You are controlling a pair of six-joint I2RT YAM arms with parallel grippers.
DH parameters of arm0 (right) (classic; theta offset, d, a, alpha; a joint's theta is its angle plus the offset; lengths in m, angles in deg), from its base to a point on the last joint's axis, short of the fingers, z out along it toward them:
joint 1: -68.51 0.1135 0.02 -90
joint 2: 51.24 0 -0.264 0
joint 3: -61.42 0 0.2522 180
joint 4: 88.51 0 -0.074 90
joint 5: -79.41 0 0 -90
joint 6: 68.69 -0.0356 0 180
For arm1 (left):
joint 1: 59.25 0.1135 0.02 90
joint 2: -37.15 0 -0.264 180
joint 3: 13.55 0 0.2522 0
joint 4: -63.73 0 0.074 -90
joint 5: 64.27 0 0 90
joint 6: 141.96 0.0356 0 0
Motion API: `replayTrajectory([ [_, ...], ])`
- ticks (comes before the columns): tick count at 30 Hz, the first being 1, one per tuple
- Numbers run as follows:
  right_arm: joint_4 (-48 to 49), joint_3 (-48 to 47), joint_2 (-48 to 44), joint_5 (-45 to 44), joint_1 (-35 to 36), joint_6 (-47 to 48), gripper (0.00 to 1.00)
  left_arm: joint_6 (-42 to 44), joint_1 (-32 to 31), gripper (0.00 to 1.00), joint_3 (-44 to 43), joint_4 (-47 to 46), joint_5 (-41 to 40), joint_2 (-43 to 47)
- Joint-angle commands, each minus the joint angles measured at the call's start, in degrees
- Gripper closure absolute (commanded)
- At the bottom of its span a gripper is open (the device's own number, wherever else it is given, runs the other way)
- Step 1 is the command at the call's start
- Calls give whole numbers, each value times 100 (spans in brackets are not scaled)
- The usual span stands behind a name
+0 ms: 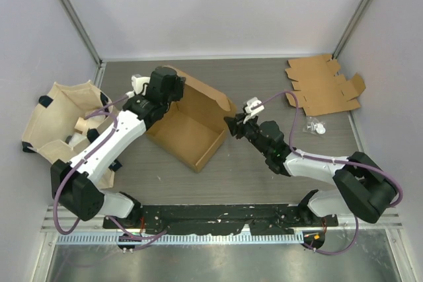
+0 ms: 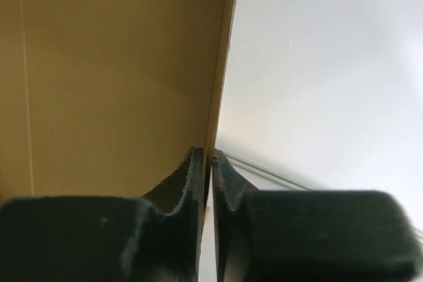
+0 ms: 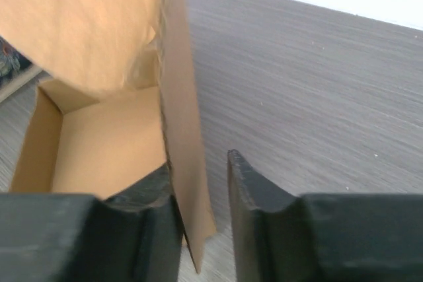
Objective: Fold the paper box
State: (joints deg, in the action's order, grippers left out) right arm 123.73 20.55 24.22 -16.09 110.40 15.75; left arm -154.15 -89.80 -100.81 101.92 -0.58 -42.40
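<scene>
The paper box, brown cardboard with an open top, sits mid-table with its lid panel standing up at the back. My left gripper is at the box's back-left corner. In the left wrist view the left gripper is shut on the thin edge of a box wall. My right gripper is at the box's right corner. In the right wrist view the right gripper straddles an upright wall. One of its fingers lies against the cardboard and the other stands apart from it, so it is open.
A stack of flat cardboard blanks lies at the back right. A small clear object rests just in front of them. An open beige cloth bag with items inside sits at the left edge. Enclosure walls stand on three sides.
</scene>
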Motion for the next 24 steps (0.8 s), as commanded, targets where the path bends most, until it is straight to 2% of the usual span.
replayTrajectory([
  [1, 929, -417, -22, -215, -101, 231, 72, -153, 75, 70, 334, -454, 169, 413],
  [2, 772, -435, -40, 151, -215, 188, 76, 31, 84, 36, 405, -543, 213, 597],
  [3, 683, -461, -49, 476, -364, 152, 82, 450, 93, 23, 458, -588, 266, 694],
  [4, 630, -522, -14, 984, -748, 108, 83, 829, 119, 1, 572, -719, 536, 817],
  [5, 517, -584, 21, 1981, -926, 73, 86, 1146, 119, 0, 634, -772, 678, 1053],
  [6, 394, -663, 117, 2417, -1128, 90, 87, 1915, 128, 0, 695, -842, 836, 1212],
  [8, -332, -1014, 179, 3270, -1481, 361, 91, 2718, 154, 0, 784, -677, 1311, 1790],
  [9, -668, -1163, 249, 3605, -1560, 659, 92, 3914, 154, 0, 862, -606, 1451, 2011],
  [12, -1671, -1717, 381, 4450, -1912, 1090, 96, 6090, 154, 0, 969, -782, 2505, 2784],
  [13, -1838, -1962, 503, 4626, -1973, 1232, 96, 7341, 154, 0, 908, -616, 2951, 2909],
  [15, -2646, -2236, 601, 5101, -2062, 1687, 99, 8483, 163, 0, 706, -142, 3454, 3006],
  [16, -2910, -2446, 688, 5198, -2079, 2108, 98, 9358, 154, 0, 583, 52, 3683, 2928],
  [17, -3147, -2509, 724, 5260, -2132, 2260, 99, 9802, 163, 0, 399, 262, 4390, 2797],
  [18, -3289, -2588, 777, 5513, -2176, 2374, 99, 10546, 137, 2, -55, 874, 4841, 2604],
  [19, -3508, -2745, 855, 5576, -2211, 2463, 99, 11267, 76, 4, -251, 1054, 4863, 2280],
  [22, -3572, -2861, 935, 5665, -2369, 2455, 98, 12404, -179, 1, -1209, 1967, 4880, 1437],
  [23, -3563, -2861, 979, 5691, -2378, 2437, 99, 13025, -267, 1, -1376, 2091, 4167, 1251],
  [24, -3580, -2896, 979, 5717, -2378, 2428, 99, 13240, -433, 1, -1674, 2171, 3977, 866],
])
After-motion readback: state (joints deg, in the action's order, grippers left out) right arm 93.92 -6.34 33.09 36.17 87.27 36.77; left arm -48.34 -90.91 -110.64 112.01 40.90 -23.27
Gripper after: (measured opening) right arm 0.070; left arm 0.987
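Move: The box's far wall has its upper left end still pinched between the left hand's shut fingers. Its right-hand corner flap lies about 14 cm right of the left hand, 6 cm back and some 9 cm lower; from the right hand's half-open fingers, that flap is roughly 2 cm ahead, 1 cm left and nearly level. The box floor's middle is about 14 cm left of the right hand, 3 cm back and 13 cm below. The box's right-hand corner flap is taken over by the right hand, whose fingers shut to pinch its edge as the hand goes about 5 cm forward and 4 cm up, then swings some 30 degrees counter-clockwise. Meanwhile the left fingers let go of the far wall and open wide, and that hand pulls back about 15 cm and up 11, rolling far over. ##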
